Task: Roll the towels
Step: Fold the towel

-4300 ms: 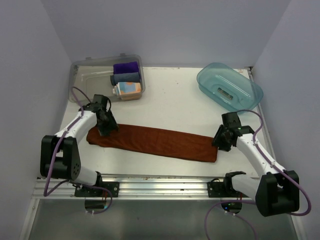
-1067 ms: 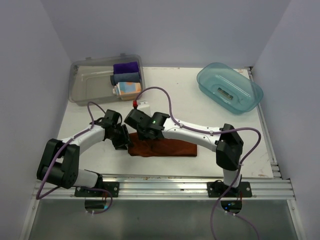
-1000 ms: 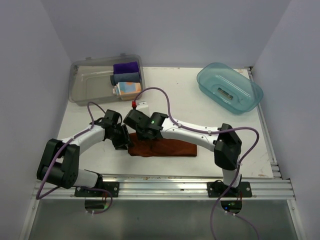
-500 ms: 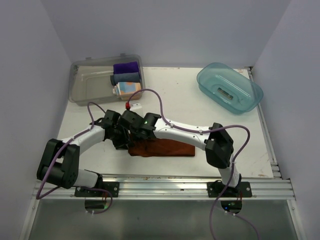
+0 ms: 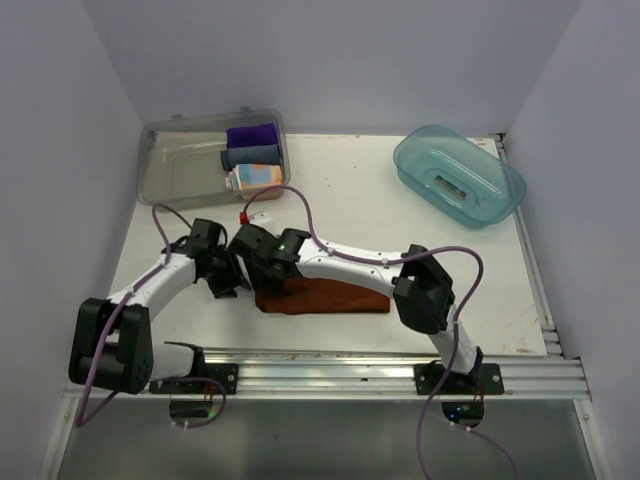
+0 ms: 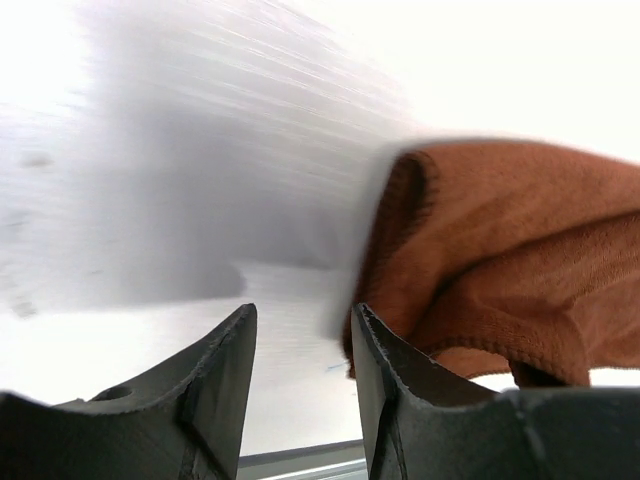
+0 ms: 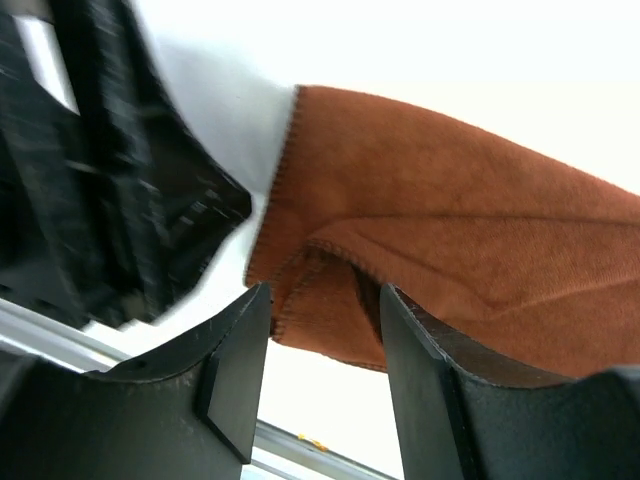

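The rust-brown towel (image 5: pixel 325 297) lies folded over on itself, flat on the table near the front edge. My right gripper (image 5: pixel 266 272) has reached across to its left end. In the right wrist view the right gripper (image 7: pixel 323 292) is open, its fingers apart over the folded corner of the towel (image 7: pixel 450 240). My left gripper (image 5: pixel 226 277) sits just left of the towel. In the left wrist view the left gripper (image 6: pixel 302 312) is open over bare table, the towel's edge (image 6: pixel 490 250) just right of its right finger. The patterned towel (image 5: pixel 256 178) lies rolled in the clear bin.
The clear bin (image 5: pixel 180 170) at the back left also holds a purple cloth (image 5: pixel 250 134) and a grey-blue cloth (image 5: pixel 252 155). A teal tub (image 5: pixel 460 175) stands at the back right. A metal rail (image 5: pixel 320 360) runs along the near edge.
The towel, earlier stretched long, now lies folded. In the last second my right gripper opened and let go of its left end, and my left gripper drew back leftward off it.
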### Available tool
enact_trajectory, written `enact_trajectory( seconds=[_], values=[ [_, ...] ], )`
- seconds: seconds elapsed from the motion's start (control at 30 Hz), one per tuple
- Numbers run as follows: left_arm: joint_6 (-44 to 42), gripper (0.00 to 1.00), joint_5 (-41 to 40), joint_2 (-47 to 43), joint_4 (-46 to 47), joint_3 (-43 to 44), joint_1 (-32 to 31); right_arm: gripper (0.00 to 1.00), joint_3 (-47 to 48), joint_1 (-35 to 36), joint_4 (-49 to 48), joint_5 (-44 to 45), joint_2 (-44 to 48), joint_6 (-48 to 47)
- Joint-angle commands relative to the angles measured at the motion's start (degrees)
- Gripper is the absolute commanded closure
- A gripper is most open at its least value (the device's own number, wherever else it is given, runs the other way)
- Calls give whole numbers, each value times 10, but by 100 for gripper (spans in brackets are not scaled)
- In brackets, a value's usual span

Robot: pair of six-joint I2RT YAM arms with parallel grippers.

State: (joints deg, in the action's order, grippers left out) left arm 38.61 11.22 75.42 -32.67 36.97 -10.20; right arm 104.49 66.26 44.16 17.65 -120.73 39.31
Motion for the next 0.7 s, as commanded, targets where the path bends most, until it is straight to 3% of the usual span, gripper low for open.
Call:
enact_trajectory(
  seconds=[0.0,0.2,0.27,0.47,0.67],
  values=[
    [-35,53,-42,-46,-52,28,32,48,-10,-12,-43,-4,69,-21],
    [-50,53,-47,-88,-51,53,38,52,-180,-78,-86,5,216,-7],
    [-65,53,-58,-104,-41,70,5,54,-231,-105,-95,-4,252,7],
    [-67,45,-156,-88,-66,157,-172,54,-429,-196,-106,-24,394,43],
    [-64,32,-221,-10,-84,216,-309,53,-481,-210,-90,-16,438,56]
  ],
)
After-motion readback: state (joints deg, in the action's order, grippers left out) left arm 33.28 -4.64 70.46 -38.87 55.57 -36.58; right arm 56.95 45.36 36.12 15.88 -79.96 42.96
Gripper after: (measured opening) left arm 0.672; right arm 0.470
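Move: The brown towel lies spread crosswise, its middle roughly 12 cm right of the right hand, 1 cm ahead and 7 cm below; its right end is 27 cm to the right and level with that hand. For the left hand, the towel's middle is some 19 cm right, 1 cm ahead and slightly below. From the right hand, the folded pastel towel is about 26 cm ahead and 3 cm left, and the blue basket 27 cm ahead and 44 cm right. Sweeping right by some 23 cm in a low arc, the empty right hand goes from above the towel's left end to above its right end, turning clockwise, fingers staying half open. The left hand rises about 11 cm, first edging left, then swinging right over the towel's left part, tipping its fingers outward, turning clockwise and opening wider. ##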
